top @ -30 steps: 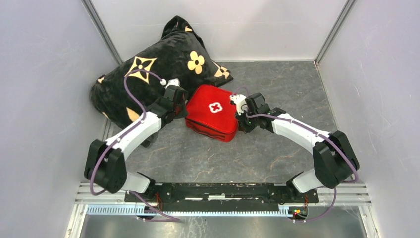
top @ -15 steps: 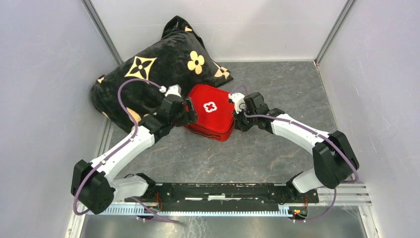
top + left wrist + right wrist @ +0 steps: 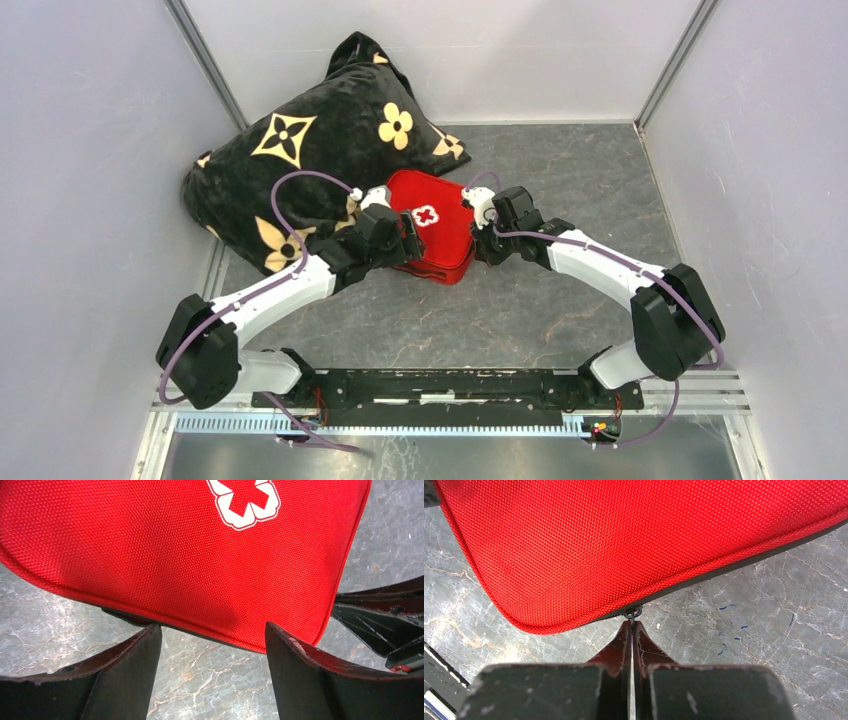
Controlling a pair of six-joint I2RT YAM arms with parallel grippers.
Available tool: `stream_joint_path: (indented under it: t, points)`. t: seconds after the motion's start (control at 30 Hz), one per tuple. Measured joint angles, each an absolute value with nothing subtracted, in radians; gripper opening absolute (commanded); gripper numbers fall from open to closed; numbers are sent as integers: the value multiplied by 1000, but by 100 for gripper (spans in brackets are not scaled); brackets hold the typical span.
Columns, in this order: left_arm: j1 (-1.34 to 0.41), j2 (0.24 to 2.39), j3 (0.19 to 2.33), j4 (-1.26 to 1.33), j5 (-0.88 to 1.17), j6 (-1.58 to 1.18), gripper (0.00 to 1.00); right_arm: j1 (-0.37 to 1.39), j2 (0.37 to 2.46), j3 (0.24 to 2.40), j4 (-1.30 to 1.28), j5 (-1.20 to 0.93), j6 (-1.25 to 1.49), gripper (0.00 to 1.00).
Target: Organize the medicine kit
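The medicine kit [image 3: 440,232] is a red zip case with a white cross, lying lid-up on the grey marbled floor [image 3: 520,300]. My left gripper [image 3: 408,243] is at the kit's near-left edge. In the left wrist view its jaws [image 3: 212,630] stand open, with the fingertips level with the red edge [image 3: 175,555] and bare floor between them. My right gripper [image 3: 478,238] is at the kit's right side. In the right wrist view it [image 3: 632,626] is shut on the small black zipper pull [image 3: 632,613] at the seam of the kit [image 3: 624,545].
A large black pillow with gold flowers [image 3: 300,150] lies at the back left, touching the kit's far-left side. Grey walls close in the left, right and back. The right arm's black wrist [image 3: 380,615] shows beside the kit.
My left gripper opened and swung right, from the pillow side to the kit's near-left edge. The kit shifted slightly left. The right gripper stayed shut at the zipper.
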State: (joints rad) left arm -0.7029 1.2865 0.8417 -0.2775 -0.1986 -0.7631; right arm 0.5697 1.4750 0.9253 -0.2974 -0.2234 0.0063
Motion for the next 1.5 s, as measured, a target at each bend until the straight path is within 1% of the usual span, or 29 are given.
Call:
stream_joint_path:
  t: [0.13, 0.43, 0.6, 0.77, 0.83, 0.97, 1.07, 1.23, 1.5]
  points:
    - [-703, 1315, 838, -253, -199, -793, 77, 570, 1475, 924, -298, -216, 6, 0]
    - [-697, 1389, 830, -205, -204, -827, 53, 570, 1474, 908, -289, -177, -18, 0]
    - [-670, 1414, 835, -155, -199, -844, 46, 570, 1453, 860, -269, -171, -64, 0]
    - [-656, 1436, 844, -128, -199, -846, 37, 575, 1420, 827, -266, -247, -125, 0]
    - [-653, 1445, 848, -120, -198, -846, 32, 581, 1408, 815, -267, -295, -144, 0]
    - [-648, 1473, 860, -94, -197, -846, 14, 604, 1407, 813, -268, -368, -162, 0]
    - [-643, 1484, 864, -77, -197, -846, 4, 628, 1407, 813, -267, -399, -167, 0]
    - [-643, 1496, 871, -63, -197, -846, 2, 663, 1407, 812, -253, -426, -150, 0]
    - [-641, 1501, 872, -48, -197, -846, 2, 753, 1419, 815, -220, -387, -87, 0]
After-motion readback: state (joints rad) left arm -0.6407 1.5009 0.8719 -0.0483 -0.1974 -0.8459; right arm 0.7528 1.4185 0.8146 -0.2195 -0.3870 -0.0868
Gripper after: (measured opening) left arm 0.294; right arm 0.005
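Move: The red medicine kit's handle edge runs about 3 cm below the open left fingers, almost straight under them. The kit's middle is some 7 cm ahead, 3 cm to the right and 6 cm down, and the black cushion's middle about 18 cm ahead and 16 cm left. The right hand already grips the zip pull; from it the kit's middle lies about 6 cm ahead, 9 cm left and 3 cm below. Sink the left gripper onto the kit's handle edge, then carry it about 5 cm forward while closing its open fingers until they pinch that edge. Keep the right fingers shut on the zip pull; dip slightly down and to the right, then draw the pull some 8 cm back and 5 cm left, wrist turning about 20 degrees counter-clockwise. ##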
